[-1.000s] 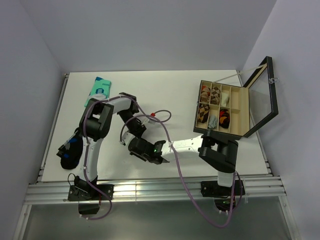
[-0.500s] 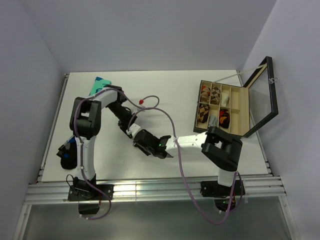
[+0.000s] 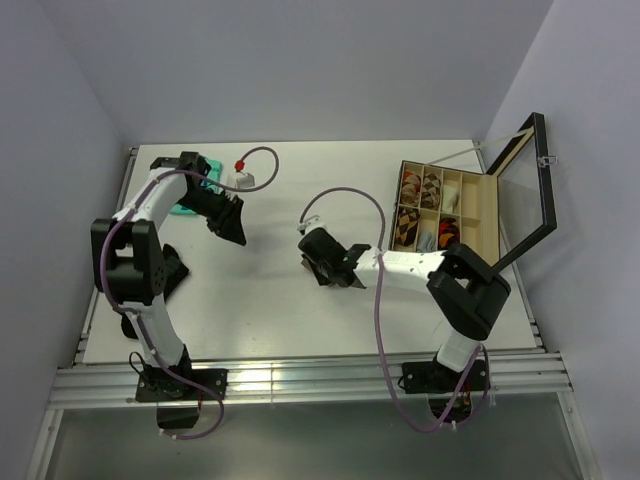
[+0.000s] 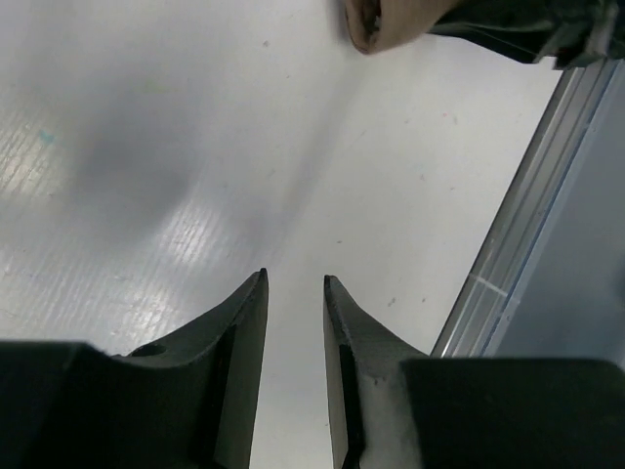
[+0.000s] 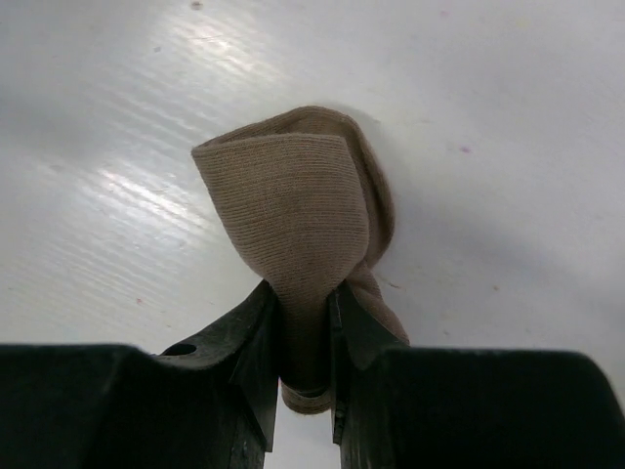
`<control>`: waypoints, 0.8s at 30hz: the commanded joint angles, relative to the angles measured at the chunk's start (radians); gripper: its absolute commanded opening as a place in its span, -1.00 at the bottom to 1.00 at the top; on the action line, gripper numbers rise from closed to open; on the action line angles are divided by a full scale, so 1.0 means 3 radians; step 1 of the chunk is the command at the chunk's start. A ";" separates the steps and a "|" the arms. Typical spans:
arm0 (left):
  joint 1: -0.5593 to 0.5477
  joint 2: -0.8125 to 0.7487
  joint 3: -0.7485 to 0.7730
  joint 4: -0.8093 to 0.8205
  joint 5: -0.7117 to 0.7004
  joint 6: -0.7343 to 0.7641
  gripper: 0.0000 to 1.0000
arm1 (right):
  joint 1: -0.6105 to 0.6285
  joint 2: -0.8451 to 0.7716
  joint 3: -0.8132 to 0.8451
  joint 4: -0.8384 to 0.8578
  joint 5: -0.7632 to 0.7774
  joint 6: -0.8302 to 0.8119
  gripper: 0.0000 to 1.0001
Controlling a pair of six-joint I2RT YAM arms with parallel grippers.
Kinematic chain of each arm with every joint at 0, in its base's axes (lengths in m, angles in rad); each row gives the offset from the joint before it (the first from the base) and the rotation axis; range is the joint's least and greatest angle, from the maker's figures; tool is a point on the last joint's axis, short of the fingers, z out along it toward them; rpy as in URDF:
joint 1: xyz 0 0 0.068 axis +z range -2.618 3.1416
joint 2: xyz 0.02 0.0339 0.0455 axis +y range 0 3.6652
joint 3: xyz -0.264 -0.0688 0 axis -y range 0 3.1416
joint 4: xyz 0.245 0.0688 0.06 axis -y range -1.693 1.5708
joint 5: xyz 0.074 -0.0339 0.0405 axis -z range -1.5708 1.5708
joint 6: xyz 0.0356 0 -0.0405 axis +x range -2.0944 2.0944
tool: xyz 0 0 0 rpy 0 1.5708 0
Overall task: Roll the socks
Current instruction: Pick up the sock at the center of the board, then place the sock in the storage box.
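Observation:
The tan-brown sock (image 5: pixel 293 186) is bunched into a fold and pinched between the fingers of my right gripper (image 5: pixel 303 288), which is shut on it just above the white table. From above, that gripper (image 3: pixel 324 262) sits mid-table and hides the sock. My left gripper (image 4: pixel 293 278) stands open by a narrow gap with only bare table between its fingers; it hangs at the back left (image 3: pixel 228 222). The left wrist view catches the tan sock (image 4: pixel 383 24) at its top edge. A dark shape (image 3: pixel 168 268) by the left arm's elbow may be the black sock; I cannot tell.
An open compartment box (image 3: pixel 478 222) with rolled socks in it stands at the right, its glass lid (image 3: pixel 525 190) raised. A teal packet (image 3: pixel 188 200) lies at the back left, partly under the left arm. The table's metal front rail (image 4: pixel 527 225) shows in the left wrist view.
The left arm has swung from mid-table to the back left, away from the right gripper, and its jaws have narrowed. The right gripper has carried the tan sock farther back.

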 commanded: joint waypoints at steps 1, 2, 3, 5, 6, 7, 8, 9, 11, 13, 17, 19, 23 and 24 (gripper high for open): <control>-0.0026 -0.0382 -0.0167 0.0230 0.0186 -0.0185 -0.33 | -0.0093 -0.0264 0.0147 -0.0277 0.0149 0.0265 -1.00; -0.0026 -0.0429 -0.0178 0.0210 0.0216 -0.0154 -0.33 | -0.0154 -0.0330 0.0218 -0.0354 0.0179 0.0280 -1.00; -0.0026 -0.0475 -0.0193 0.0205 0.0217 -0.0154 -0.33 | -0.0180 -0.0356 0.0254 -0.0390 0.0200 0.0285 -1.00; -0.0026 -0.0603 -0.0254 0.0225 0.0207 -0.0164 -0.33 | -0.0266 -0.0443 0.0331 -0.0477 0.0230 0.0290 -1.00; -0.0026 -0.0639 -0.0275 0.0225 0.0207 -0.0154 -0.33 | -0.0302 -0.0479 0.0412 -0.0563 0.0276 0.0290 -1.00; -0.0026 -0.0710 -0.0320 0.0230 0.0201 -0.0149 -0.33 | -0.0338 -0.0515 0.0448 -0.0605 0.0292 0.0295 -1.00; -0.0026 -0.0741 -0.0341 0.0230 0.0201 -0.0144 -0.33 | -0.0379 -0.0550 0.0484 -0.0645 0.0307 0.0295 -1.00; -0.0026 -0.0767 -0.0367 0.0225 0.0201 -0.0133 -0.33 | -0.0471 -0.0647 0.0550 -0.0732 0.0327 0.0290 -1.00; -0.0026 -0.0849 -0.0387 0.0210 0.0201 -0.0108 -0.33 | -0.0563 -0.0750 0.0607 -0.0814 0.0409 0.0285 -1.00; -0.0026 -0.0920 -0.0392 0.0210 0.0201 -0.0103 -0.33 | -0.0696 -0.0883 0.0689 -0.0972 0.0607 0.0285 -1.00; -0.0026 -0.1017 -0.0423 0.0210 0.0232 -0.0072 -0.32 | -0.0911 -0.1138 0.0776 -0.1279 0.1042 0.0311 -1.00; -0.0026 -0.1043 -0.0423 0.0215 0.0257 -0.0062 -0.32 | -0.1043 -0.1276 0.0807 -0.1504 0.1267 0.0362 -1.00; -0.0026 -0.1053 -0.0403 0.0194 0.0339 -0.0016 -0.31 | -0.1411 -0.1435 0.0781 -0.1770 0.1789 0.0438 -1.00; -0.0026 -0.1053 -0.0387 0.0189 0.0360 -0.0001 -0.31 | -0.1493 -0.1456 0.0751 -0.1837 0.1962 0.0449 -1.00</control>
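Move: The right hand already grips the rolled brown sock close above the table. The storage box it is carried to has its middle about 16 cm ahead and 30 cm to the right, roughly level. Inside, the patterned brown sock lies some 11 cm ahead and 21 right, the grey sock about 9 ahead and 25 right, the red-black sock about 11 ahead and 30 right. From the idle left hand the box is roughly 9 cm ahead, 46 right and 8 lower. Rightwards and upwards, the right hand carries the pinched brown sock from mid-table towards the box, first mostly climbing, then sweeping right: about 20 cm right, 18 up and 7 forward, wrist turning some 40 degrees clockwise while the fingertips tip outwards, grip kept. The empty left hand rises about 6 cm and eases slightly back, its fingers partly open. ##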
